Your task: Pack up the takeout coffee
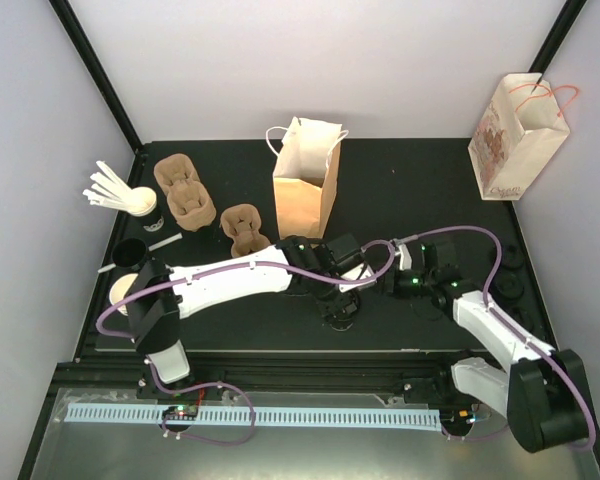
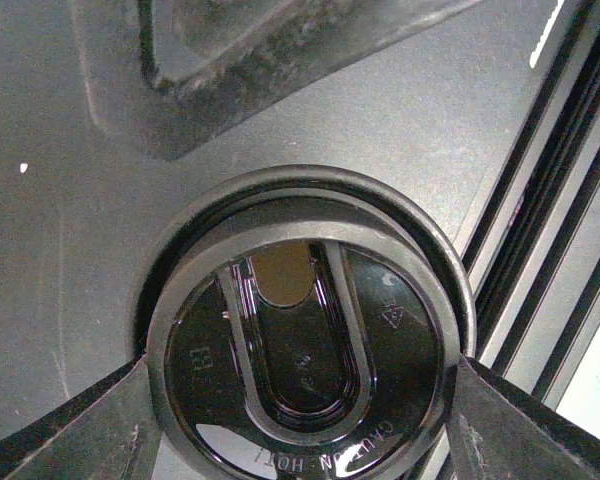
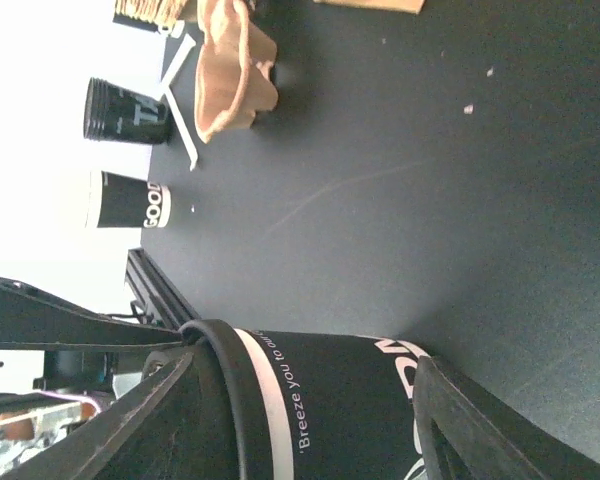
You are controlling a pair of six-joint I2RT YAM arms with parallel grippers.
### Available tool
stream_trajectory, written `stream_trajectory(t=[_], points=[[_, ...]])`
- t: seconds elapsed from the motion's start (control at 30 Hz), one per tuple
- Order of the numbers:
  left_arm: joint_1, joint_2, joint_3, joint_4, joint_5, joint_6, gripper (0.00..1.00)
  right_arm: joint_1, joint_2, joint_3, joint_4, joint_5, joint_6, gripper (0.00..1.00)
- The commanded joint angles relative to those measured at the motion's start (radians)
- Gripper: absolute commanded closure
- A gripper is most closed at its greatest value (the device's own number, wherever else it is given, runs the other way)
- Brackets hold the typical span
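The takeout coffee is a black paper cup (image 3: 350, 400) with white lettering, standing on the dark table. My right gripper (image 3: 305, 365) is shut on its body, one finger (image 3: 150, 420) near the top and the other (image 3: 480, 430) near the base. A glossy black lid (image 2: 305, 340) marked CAUTION HOT sits on the cup's mouth. My left gripper (image 2: 302, 375) reaches down over it, with its fingers (image 2: 80, 430) touching the rim on both sides. In the top view both grippers (image 1: 338, 300) (image 1: 385, 282) meet mid-table and hide the cup. An open brown paper bag (image 1: 305, 195) stands just behind them.
Two pulp cup carriers (image 1: 185, 190) (image 1: 245, 230) lie at the back left, beside a bunch of white stirrers (image 1: 110, 188) and spare cups (image 1: 130, 255). A printed paper bag (image 1: 515, 140) leans at the right wall. The table's front rail (image 1: 280, 355) runs close in front of the cup.
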Motion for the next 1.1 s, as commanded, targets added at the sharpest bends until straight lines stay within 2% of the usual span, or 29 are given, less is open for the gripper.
stream_trajectory(t=[0.0,0.27,0.47,0.67,0.87,1.07], points=[[0.003,0.033,0.014,-0.003,0.038,0.132,0.44,-0.002,0.065,-0.013,0.062,-0.091,-0.049,0.39],[0.002,0.052,0.008,0.027,0.004,0.102,0.43,0.025,0.140,-0.035,0.110,-0.111,-0.066,0.44],[0.002,0.030,-0.004,0.030,0.001,0.097,0.43,0.032,0.175,-0.078,0.138,-0.115,-0.078,0.55],[0.000,0.044,-0.024,0.036,0.000,0.082,0.43,0.054,0.199,-0.149,0.192,-0.097,-0.071,0.58],[0.000,0.039,-0.043,0.040,-0.013,0.078,0.43,0.089,0.245,-0.236,0.314,-0.056,-0.001,0.62],[0.000,0.036,-0.064,0.063,-0.016,0.066,0.43,0.154,0.306,-0.348,0.543,0.031,0.137,0.62]])
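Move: The lidded coffee cup is already between my left fingers: its middle is about 4 cm below and 1 cm back from that hand. From my right hand the cup lies some 6 cm to the left, 4 cm back and about 4 cm lower. From my left hand, the paper bag stands about 21 cm ahead and 7 cm left, and the cup carrier some 16 cm ahead and 21 cm left. My right hand sinks about 3 cm and slides as far to the left, easing slightly back, to bring its upper finger over the right-hand rim of the lid. Its fingers close from well open to under half, while the wrist turns some 10 degrees, counter-clockwise with its left side rising. My left hand keeps its grip round the lid, settling about 1 cm lower. ##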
